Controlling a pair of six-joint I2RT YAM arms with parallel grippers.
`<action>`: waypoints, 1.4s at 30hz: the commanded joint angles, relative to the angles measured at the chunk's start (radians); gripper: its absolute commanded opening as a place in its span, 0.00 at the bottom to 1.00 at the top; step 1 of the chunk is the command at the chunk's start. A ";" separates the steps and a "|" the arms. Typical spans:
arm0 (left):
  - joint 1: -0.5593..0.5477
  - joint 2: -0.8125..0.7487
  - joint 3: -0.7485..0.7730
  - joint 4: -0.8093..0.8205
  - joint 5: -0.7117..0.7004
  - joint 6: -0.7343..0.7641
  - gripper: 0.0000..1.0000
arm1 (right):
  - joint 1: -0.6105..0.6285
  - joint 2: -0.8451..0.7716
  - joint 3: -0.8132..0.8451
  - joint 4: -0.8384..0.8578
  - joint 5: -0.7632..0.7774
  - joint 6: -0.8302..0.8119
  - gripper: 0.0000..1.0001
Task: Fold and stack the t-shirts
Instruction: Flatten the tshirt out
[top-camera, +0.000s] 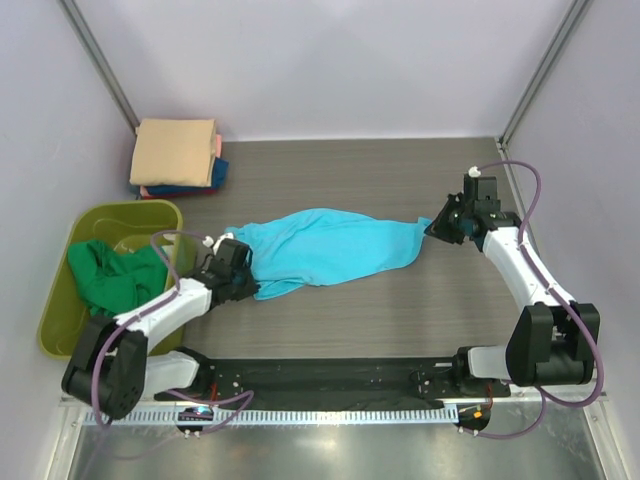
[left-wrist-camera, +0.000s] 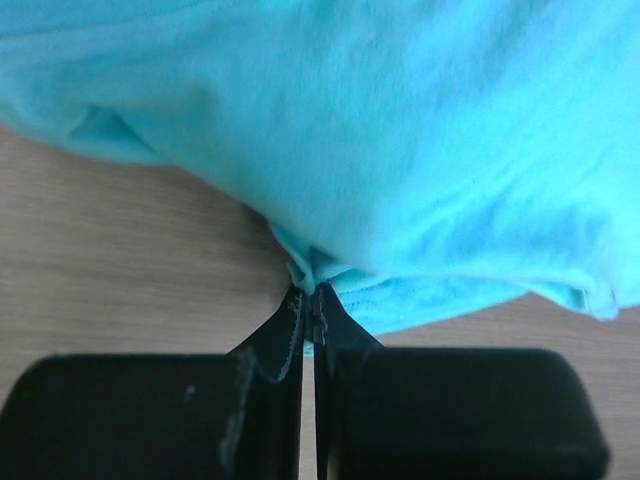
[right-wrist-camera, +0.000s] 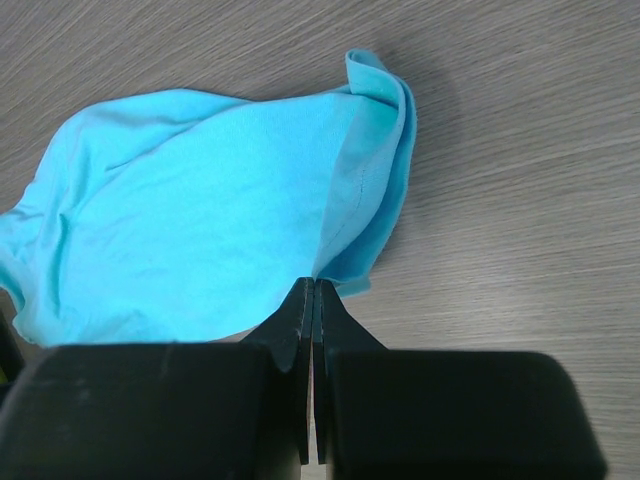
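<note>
A bright turquoise t-shirt lies stretched across the middle of the table between my two grippers. My left gripper is shut on its left end; in the left wrist view the jaws pinch a bunched fold of the turquoise t-shirt. My right gripper is shut on the right end, its tips clamping the edge of the turquoise t-shirt. A folded stack with a tan t-shirt on top, dark blue and red beneath, sits at the back left.
An olive-yellow bin at the left holds a crumpled green t-shirt. Grey walls and metal frame posts enclose the table. A black rail runs along the near edge between the arm bases.
</note>
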 joint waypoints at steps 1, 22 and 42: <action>0.003 -0.129 0.067 -0.113 0.005 0.005 0.00 | -0.004 -0.067 0.005 0.032 -0.029 0.015 0.01; 0.001 -0.473 1.160 -0.595 -0.013 0.224 0.00 | -0.004 -0.584 0.633 -0.408 0.200 0.159 0.01; 0.275 0.593 1.843 -0.685 0.303 0.183 0.00 | -0.002 0.252 0.927 -0.409 0.501 0.015 0.01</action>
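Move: The left hand has its fingers shut on the near left corner of the t-shirt, almost at the table; the shirt's middle lies about 9 cm ahead and 15 cm to its right. The folded stack is some 29 cm ahead and 17 cm left, the bin about 27 cm left and 2 cm ahead. From the right hand, pinching a raised corner, the shirt's middle is about 16 cm left, 2 cm back and 10 cm below. Both hands keep their pinch on the t-shirt and whip it up off the table, the left rising about 60 cm and the right about 40 cm while drawing back, fingers tipping up some 60 to 70 degrees. Near the top they reverse and throw forward roughly 25 cm, starting down and tipping the fingers down again; the right also drifts about 8 cm outward. ##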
